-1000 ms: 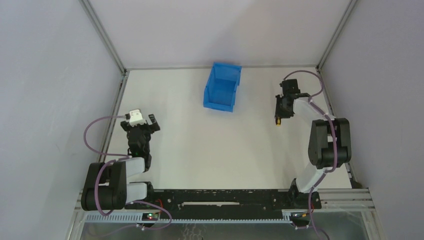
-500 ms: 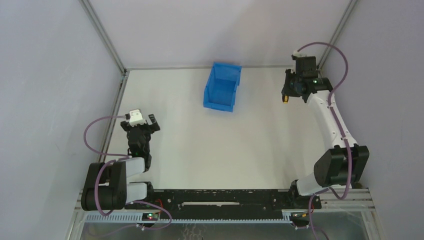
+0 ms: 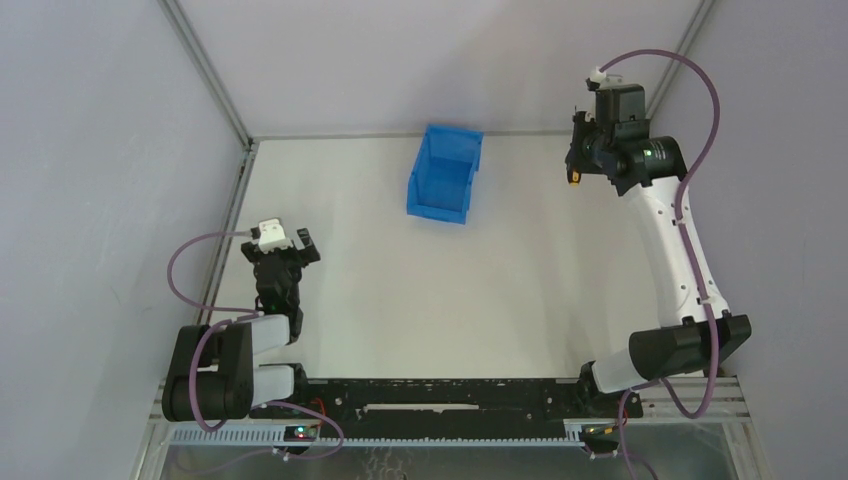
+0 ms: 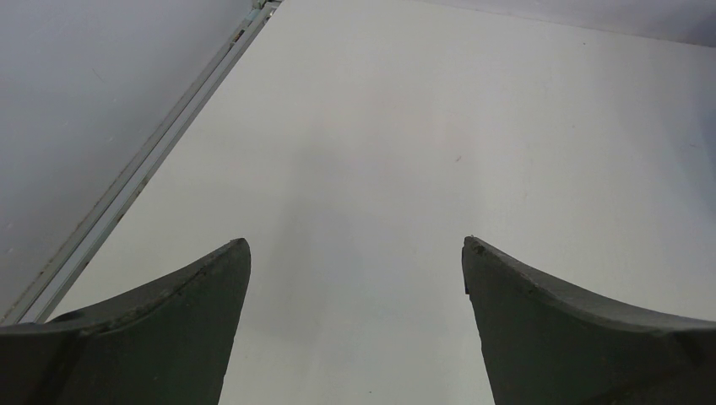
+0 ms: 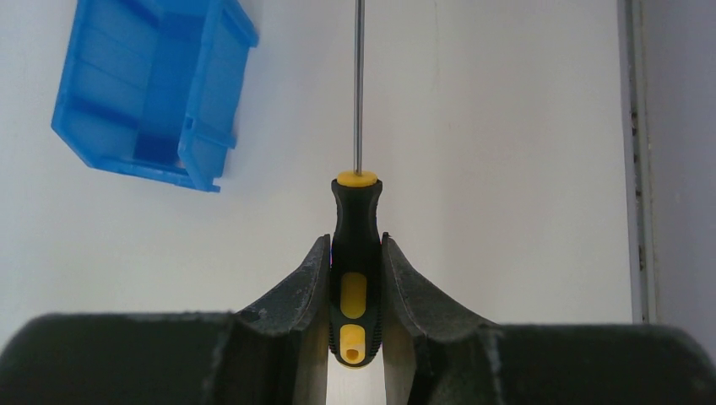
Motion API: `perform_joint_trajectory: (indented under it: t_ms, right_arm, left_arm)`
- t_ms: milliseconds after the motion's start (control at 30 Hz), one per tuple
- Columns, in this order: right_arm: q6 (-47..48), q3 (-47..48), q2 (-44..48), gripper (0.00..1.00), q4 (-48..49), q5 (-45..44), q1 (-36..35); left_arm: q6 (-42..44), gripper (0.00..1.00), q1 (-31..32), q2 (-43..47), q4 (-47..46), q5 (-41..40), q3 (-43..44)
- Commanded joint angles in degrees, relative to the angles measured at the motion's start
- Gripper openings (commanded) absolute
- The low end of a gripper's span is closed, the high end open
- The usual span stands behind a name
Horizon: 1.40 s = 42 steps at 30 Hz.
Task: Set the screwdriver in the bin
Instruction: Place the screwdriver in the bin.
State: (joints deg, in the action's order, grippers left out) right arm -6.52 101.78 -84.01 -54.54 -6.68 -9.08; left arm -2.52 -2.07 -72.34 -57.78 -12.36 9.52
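Observation:
My right gripper (image 5: 355, 240) is shut on the screwdriver (image 5: 355, 253), pinching its black-and-yellow handle; the thin metal shaft points away from the fingers. In the top view the right gripper (image 3: 578, 170) is raised high at the back right, with the yellow handle end (image 3: 574, 181) showing below it. The blue bin (image 3: 445, 173) stands on the table at the back middle, well left of that gripper; it also shows in the right wrist view (image 5: 152, 93), upper left, empty. My left gripper (image 3: 290, 243) is open and empty at the left side (image 4: 355, 253).
A metal frame rail (image 3: 230, 220) runs along the table's left edge, close to my left gripper. Another rail (image 5: 639, 169) runs along the right edge. Grey walls enclose the table on three sides. White table (image 3: 450, 290) lies between the arms and the bin.
My right arm has stretched up and towards the back right, lifting the screwdriver off the table. The left arm and the bin have not moved.

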Motion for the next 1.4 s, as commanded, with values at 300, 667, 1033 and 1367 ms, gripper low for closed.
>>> perform_joint_trajectory:
  t_ms: [300,667,1033,1367]
  right_arm:
    - [-3.74,0.54,-1.23,0.13,1.18,-3.61,-4.85]
    - [-7.88,7.00,-7.33,0.12,1.94,-5.59,-10.84]
    - [-11.91,16.25,-16.84,0.12,2.42,-7.91,-17.62]
    - [-15.18,30.37,-29.18,0.12,1.94,-8.35,-22.67]
  left_arm:
    - [1.12,1.00,-0.31,0.35,-1.99,-0.71,1.75]
    - [1.12,1.00,-0.26,0.40,-1.99,-0.68,1.74]
    - [1.12,1.00,-0.31,0.35,-1.98,-0.67,1.78]
    - [1.12,1.00,-0.30,0.35,-1.99,-0.65,1.81]
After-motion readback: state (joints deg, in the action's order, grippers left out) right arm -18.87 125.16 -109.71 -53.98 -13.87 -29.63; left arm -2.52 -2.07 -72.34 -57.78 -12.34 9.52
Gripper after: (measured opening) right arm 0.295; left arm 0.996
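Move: The bin's middle lies about 19 cm ahead of the right hand and some 21 cm to its left, roughly 26 cm below it. The right hand already holds the screwdriver by its handle, blade pointing away from the base, well clear of the bare table, with nothing else near the way. From the idle left hand the bin is about 23 cm ahead, 34 cm to the right and a little lower. Leftward, slowly at first and then faster, the right hand carries the screwdriver high above the table towards the bin, some 17 cm in all. From about midway it also reaches forward, around 7 cm, while sinking only slightly. The wrist turns a few degrees counter-clockwise and the fingers keep their pinch on the handle. ##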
